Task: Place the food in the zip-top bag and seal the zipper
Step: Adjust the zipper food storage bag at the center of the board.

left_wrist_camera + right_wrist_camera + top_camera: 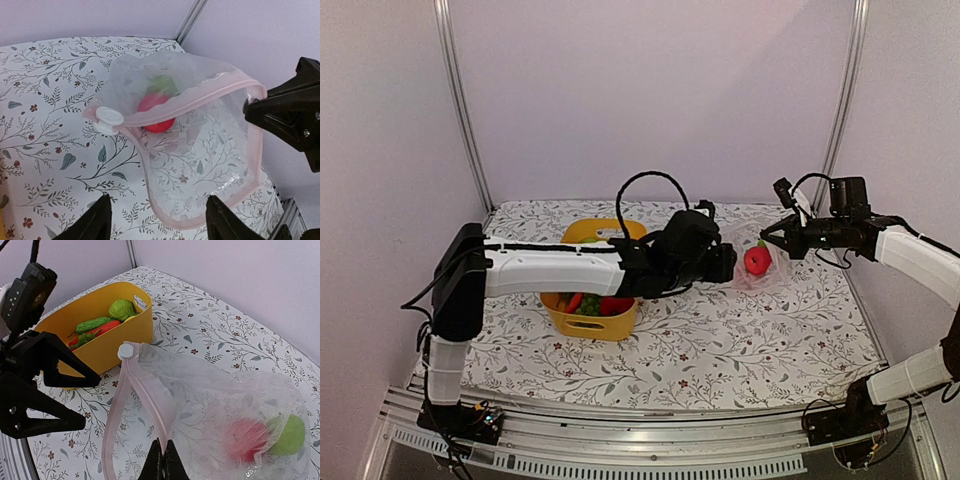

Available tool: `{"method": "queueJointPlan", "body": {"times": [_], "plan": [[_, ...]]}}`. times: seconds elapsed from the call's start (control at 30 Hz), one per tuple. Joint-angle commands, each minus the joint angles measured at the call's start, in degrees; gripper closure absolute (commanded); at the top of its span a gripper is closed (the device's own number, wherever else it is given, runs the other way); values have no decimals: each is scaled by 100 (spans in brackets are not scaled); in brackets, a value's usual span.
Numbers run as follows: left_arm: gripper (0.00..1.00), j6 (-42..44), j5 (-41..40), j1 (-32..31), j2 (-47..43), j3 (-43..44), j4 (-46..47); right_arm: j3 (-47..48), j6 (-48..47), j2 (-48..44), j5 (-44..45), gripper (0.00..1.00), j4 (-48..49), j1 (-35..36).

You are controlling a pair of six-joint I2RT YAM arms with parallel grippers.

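The clear zip-top bag (767,272) (200,165) (215,390) lies on the patterned table with its mouth gaping. A red food piece (756,261) (156,112) (245,437) and a green one (162,84) (290,435) sit inside it. My right gripper (770,240) (163,460) is shut on the pink zipper (200,97) (150,395), holding the upper lip raised. A white slider (109,119) (126,350) sits at the strip's end. My left gripper (725,262) (159,220) hovers open just before the bag's mouth, nothing between its fingers.
A yellow tub (590,325) (115,345) stands left of the bag, under my left arm, holding more food (590,303) (100,325): green, red and orange pieces. Pale walls with metal posts close in the table at the back and sides.
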Motion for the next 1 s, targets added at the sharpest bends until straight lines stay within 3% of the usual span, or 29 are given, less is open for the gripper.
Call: {"method": "queueJointPlan", "body": {"times": [0.0, 0.13, 0.23, 0.43, 0.6, 0.83, 0.97], "plan": [[39, -693, 95, 216, 387, 457, -623, -53, -38, -33, -17, 100, -24, -32], [47, -812, 224, 323, 623, 571, -633, -62, -55, -26, -5, 100, -24, -34], [62, -658, 514, 376, 709, 602, -388, -62, -76, -13, -6, 100, -23, -36], [75, -371, 804, 396, 920, 966, -260, -53, -99, 35, 25, 100, -40, -31], [100, -108, 1017, 390, 886, 1247, -187, -45, -108, -3, 97, 100, -42, -34], [100, 391, 643, 92, 391, 876, 587, -45, -86, -16, 693, 100, 81, -36], [100, 94, 808, 190, 702, 1118, 77, -53, -77, -30, 896, 100, 134, -52]]}}
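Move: The zip-top bag's near rim, its open pink edge, hangs about 3 cm ahead of the open left hand, 1 cm right and 4 below. Its white slider is some 7 cm ahead, 1 right and 3 below; the red food in the bag, roughly 10 ahead, 10 right and 14 below. From the right hand, already gripping the rim, that near edge is about 7 cm left, 1 back and 5 below. Left hand dips 5 cm and forward, pinches the near rim, then rises 6 cm rightward; right keeps hold. ##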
